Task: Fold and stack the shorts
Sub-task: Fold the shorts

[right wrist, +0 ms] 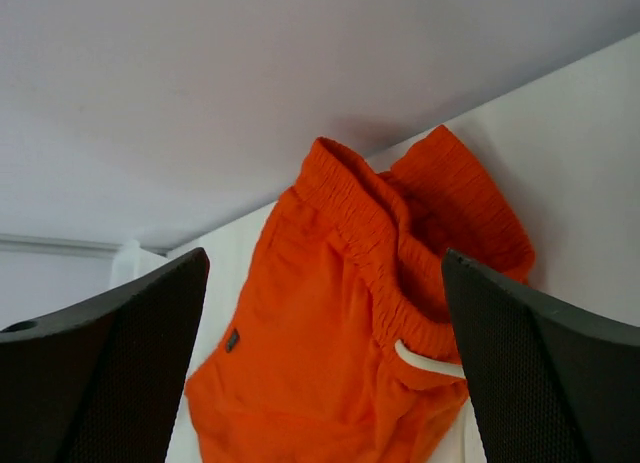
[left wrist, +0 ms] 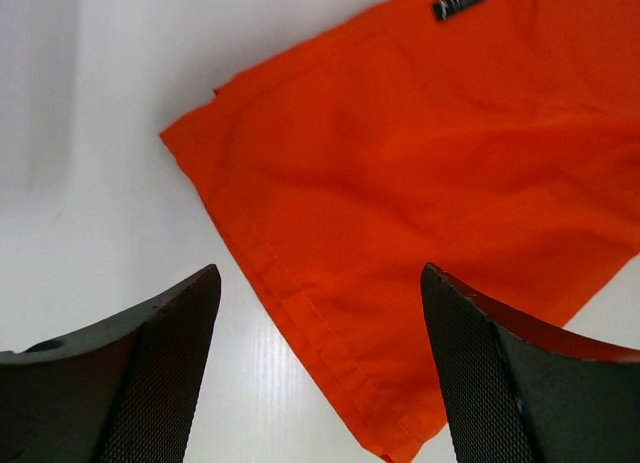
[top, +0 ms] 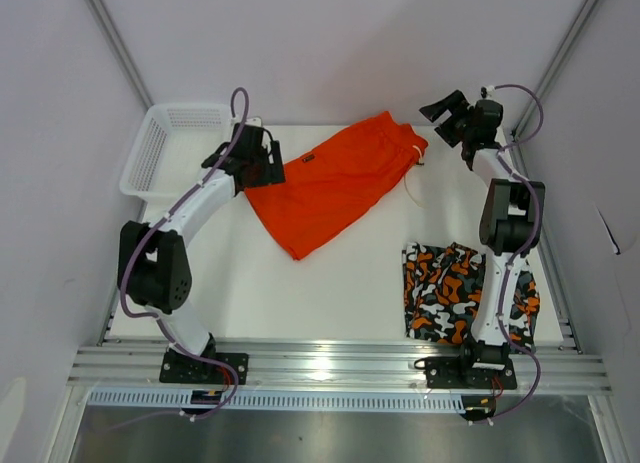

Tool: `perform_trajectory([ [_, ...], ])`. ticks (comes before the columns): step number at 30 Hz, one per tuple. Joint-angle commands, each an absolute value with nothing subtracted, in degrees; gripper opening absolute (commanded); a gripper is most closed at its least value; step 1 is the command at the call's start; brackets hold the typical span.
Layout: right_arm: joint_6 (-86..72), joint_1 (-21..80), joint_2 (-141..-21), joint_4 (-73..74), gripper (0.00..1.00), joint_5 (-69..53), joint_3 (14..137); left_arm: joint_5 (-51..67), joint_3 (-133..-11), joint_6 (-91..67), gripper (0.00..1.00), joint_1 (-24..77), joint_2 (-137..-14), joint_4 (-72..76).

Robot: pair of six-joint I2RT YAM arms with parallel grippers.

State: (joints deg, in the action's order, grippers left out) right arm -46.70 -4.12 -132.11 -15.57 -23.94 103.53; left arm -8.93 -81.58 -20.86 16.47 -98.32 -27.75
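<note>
The plain orange shorts [top: 335, 183] lie spread across the back middle of the table, waistband and white drawstring [top: 413, 183] toward the right. My left gripper [top: 250, 155] hovers open just above their left leg hem [left wrist: 330, 313], with nothing between its fingers. My right gripper [top: 447, 115] is open above the back right corner, close to the elastic waistband [right wrist: 390, 253], holding nothing. The patterned shorts [top: 450, 293] lie folded at the front right, partly hidden behind the right arm.
A white mesh basket [top: 165, 148] stands at the back left corner, right beside my left arm. Grey walls close in the table on three sides. The metal rail [top: 330, 363] runs along the near edge.
</note>
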Motion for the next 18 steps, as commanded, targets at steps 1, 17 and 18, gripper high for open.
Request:
perform_trajectory([
  [1,-34.5,-3.4,-135.9,-3.3,1.00,-23.7,112.7,-8.1,-80.7,-19.9,0.82,17.8,-97.5,-25.0],
  [17,-0.4,-1.0,-145.1,11.2,0.99,-25.8,127.2,-6.8,-84.0,-17.9,0.81,20.9,-99.9,-26.4],
  [18,-0.3,-0.9,-145.2,11.5,0.99,-25.6,127.1,-6.5,-84.0,-17.8,0.81,20.9,-99.8,-26.4],
])
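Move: From the right gripper, the orange shorts' right end lies about 3 cm ahead, 2 cm to the left and some 13 cm below; the camouflage shorts lie roughly 47 cm back and 6 cm to the right. From the left gripper, the orange shorts' left edge is about 5 cm back, 1 cm left and 14 cm below, with its far-left corner some 7 cm ahead and 8 cm left. The white basket stands about 22 cm ahead and 27 cm left of that gripper. Lower the wide-open right gripper about 9 cm towards the right end of the orange shorts, easing a little left. Roll its left side down by some 35 degrees on the way and swing the fingers counter-clockwise. Meanwhile slide the open left gripper a few centimetres right over the shorts' left end, sinking slightly; keep both sets of fingers open. ##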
